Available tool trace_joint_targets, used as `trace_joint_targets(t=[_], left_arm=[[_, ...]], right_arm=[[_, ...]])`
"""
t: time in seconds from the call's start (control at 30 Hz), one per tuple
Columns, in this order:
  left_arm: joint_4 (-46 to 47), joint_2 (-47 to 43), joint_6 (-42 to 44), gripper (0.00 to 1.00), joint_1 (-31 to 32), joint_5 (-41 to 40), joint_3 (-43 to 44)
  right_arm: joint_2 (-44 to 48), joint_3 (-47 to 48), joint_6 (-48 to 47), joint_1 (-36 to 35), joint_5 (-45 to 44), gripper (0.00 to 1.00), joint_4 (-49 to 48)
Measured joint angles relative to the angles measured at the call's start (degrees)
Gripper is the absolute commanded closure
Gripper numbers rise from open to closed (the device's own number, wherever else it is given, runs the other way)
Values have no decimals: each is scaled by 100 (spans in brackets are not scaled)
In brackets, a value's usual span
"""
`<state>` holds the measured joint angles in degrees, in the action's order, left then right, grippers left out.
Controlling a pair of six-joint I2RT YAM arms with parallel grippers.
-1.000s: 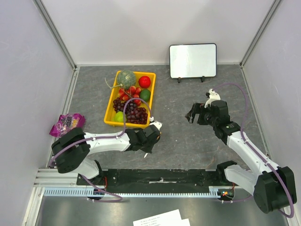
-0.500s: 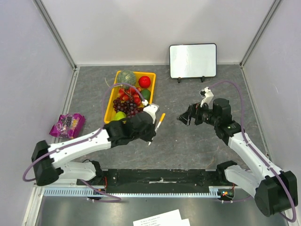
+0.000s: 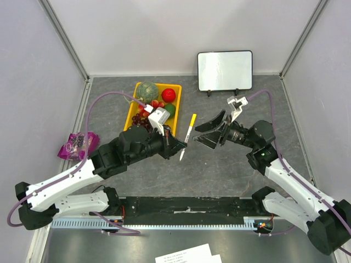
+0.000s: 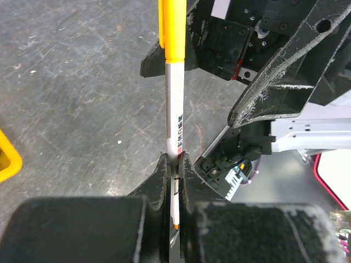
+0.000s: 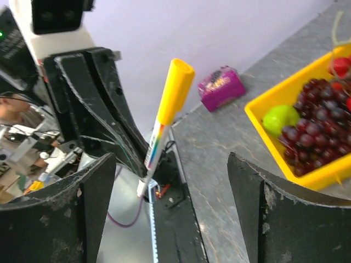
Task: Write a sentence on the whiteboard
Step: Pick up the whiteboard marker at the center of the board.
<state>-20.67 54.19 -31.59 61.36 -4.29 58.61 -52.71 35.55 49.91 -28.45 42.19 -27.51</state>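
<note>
The whiteboard [image 3: 225,70] stands upright on its two feet against the back wall, and no sentence shows on its blank face. My left gripper [image 3: 176,144] [image 4: 174,161] is shut on the lower barrel of a white marker [image 3: 188,133] [image 4: 174,104] with a yellow-orange cap, held off the table with the cap pointing away. My right gripper [image 3: 196,135] [image 5: 170,159] faces it from the right, open. In the right wrist view the marker [image 5: 164,109] stands between the two wide-apart fingers, which do not touch it.
A yellow tray [image 3: 127,130] of fruit sits left of the marker, its corner [image 5: 258,118] showing in the right wrist view. A purple packet [image 3: 79,143] lies by the left wall. Printed paper sheets [image 3: 186,255] lie in front of the arm bases.
My left arm has risen, lifting the marker to the middle of the table. My right gripper has moved left and turned to face the marker.
</note>
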Motion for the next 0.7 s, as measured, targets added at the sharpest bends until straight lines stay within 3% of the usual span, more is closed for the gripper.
trace_joint_targets(t=[0.1, 0.17, 0.3, 0.37, 0.43, 0.6, 0.7], left_arm=[[225, -13, -35, 98, 0, 190, -59], [328, -9, -55, 98, 0, 332, -144], [442, 15, -101, 98, 0, 527, -293], [511, 11, -127, 98, 0, 638, -354], [551, 2, -140, 97, 0, 695, -398], [616, -61, -164, 53, -4, 741, -487], [669, -96, -229, 39, -4, 748, -557]], right_arm=[[-74, -37, 341, -85, 31, 17, -542], [-164, -61, 529, -140, 68, 29, -835], [-337, -66, 691, -267, 208, 79, -1156], [-407, -66, 728, -308, 258, 100, -1178], [-468, -66, 811, -310, 297, 100, -1191], [-461, -66, 811, -321, 262, 100, -1113], [-363, -66, 706, -330, 94, 100, -922]])
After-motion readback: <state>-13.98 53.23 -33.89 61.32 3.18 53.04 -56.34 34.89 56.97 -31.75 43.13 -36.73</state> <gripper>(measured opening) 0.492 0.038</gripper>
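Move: About 4 cm to the left of the open right hand, 1 cm back and 1 cm higher, is the middle of the upright-leaning whiteboard marker. The left hand still pinches its lower part, the marker's middle being 2 cm ahead, 1 cm right and 1 cm above. The left fingertips sit some 5 cm left of the right hand and 3 cm back, level with it. From the right hand, the fruit bin lies roughly 24 cm ahead, 20 cm left and 27 cm down. Reaching left and back about 2.5 cm, the right hand puts its open fingers around the marker's white body just below the yellow cap and pinches it. The left hand carries the marker back and right about 2 cm, sinking slightly and swinging some 5 degrees clockwise, then opens to roughly half and lets go while the right grip stays shut. ##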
